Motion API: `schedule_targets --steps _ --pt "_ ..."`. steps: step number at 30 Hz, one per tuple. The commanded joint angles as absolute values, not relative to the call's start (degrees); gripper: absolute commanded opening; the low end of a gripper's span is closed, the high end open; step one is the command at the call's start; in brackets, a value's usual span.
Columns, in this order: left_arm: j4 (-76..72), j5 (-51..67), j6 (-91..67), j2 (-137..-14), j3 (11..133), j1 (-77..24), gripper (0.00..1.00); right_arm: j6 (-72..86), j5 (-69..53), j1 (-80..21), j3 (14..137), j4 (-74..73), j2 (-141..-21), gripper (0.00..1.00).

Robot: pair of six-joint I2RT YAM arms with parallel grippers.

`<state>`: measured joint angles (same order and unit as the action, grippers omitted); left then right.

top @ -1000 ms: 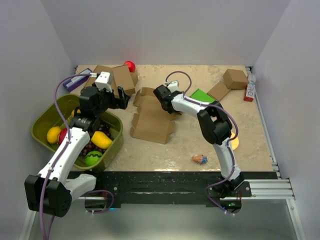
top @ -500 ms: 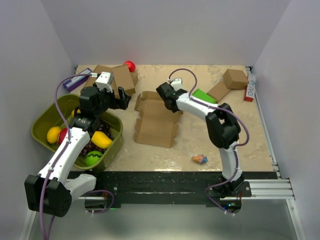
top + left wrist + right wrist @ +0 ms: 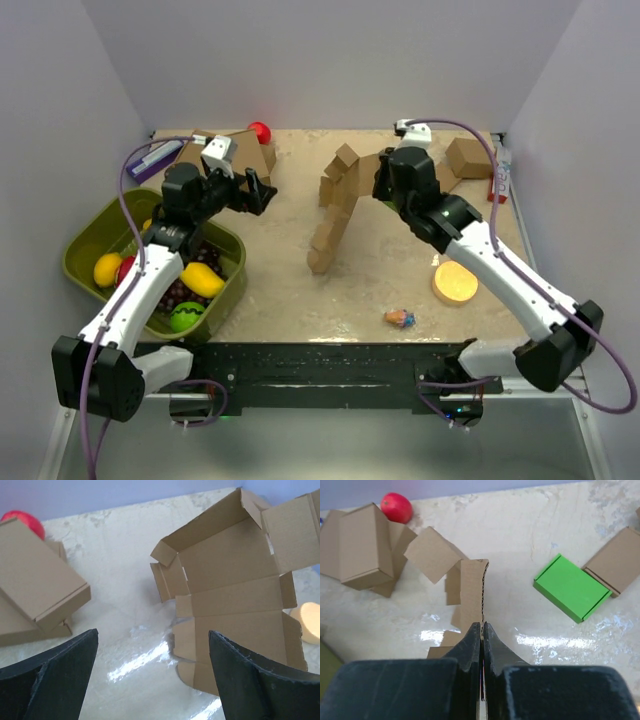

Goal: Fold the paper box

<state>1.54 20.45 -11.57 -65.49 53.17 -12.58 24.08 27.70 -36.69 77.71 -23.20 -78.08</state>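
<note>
The paper box (image 3: 335, 215), an unfolded brown corrugated mailer with flaps, stands tilted up on its near end in the middle of the table. My right gripper (image 3: 368, 186) is shut on its raised edge. In the right wrist view the fingertips (image 3: 482, 626) pinch the thin corrugated edge of the box (image 3: 470, 592). My left gripper (image 3: 262, 190) hangs open to the left of the box and apart from it. From the left wrist the box (image 3: 235, 605) shows its open inner face, and nothing lies between that gripper's (image 3: 152, 631) fingers.
An olive bin (image 3: 90, 235) of fruit sits at the left edge. Stacked brown boxes (image 3: 235, 150) and a red ball (image 3: 259, 131) are at the back left. A small brown box (image 3: 470, 157) is back right. A green box (image 3: 572, 587), an orange disc (image 3: 455, 282) and a small wrapped object (image 3: 399, 318) lie nearby.
My right gripper has shut on the box edge and swung up and to the right, raising the box from flat to standing tilted. The left gripper has shifted slightly to the right, still open.
</note>
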Motion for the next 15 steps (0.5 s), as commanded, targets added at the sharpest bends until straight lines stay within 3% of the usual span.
schedule_targets --steps 1,15 --pt "-5.26 29.78 -16.33 -66.36 60.46 -12.75 0.96 21.01 20.58 -36.30 75.59 -19.25 -71.91 0.00" --pt "-30.04 52.98 -30.57 -67.33 53.71 -9.32 1.00 22.58 1.59 -36.12 78.48 -16.08 -57.84 0.00"
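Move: Some 11 cm ahead of the left hand, 11 cm to its right and 16 cm below it is the paper box's far left flap. The cardboard stack lies about 18 cm ahead of the left hand, 6 cm left and 22 cm down. From the right hand, already pinching the box's right flap, the box's middle hangs roughly 4 cm ahead, 8 cm left and 16 cm lower, with the green box 10 cm ahead, 7 cm right and 29 cm below. Up about 10 cm and back some 8 cm goes the right hand, its shut fingers keeping their pinch on the box's right flap while it turns counter-clockwise about 20 degrees and tips up. The left hand, wide open and empty, rises, then levels off, swinging right and clockwise towards the box's far left flap and easing back a little. ##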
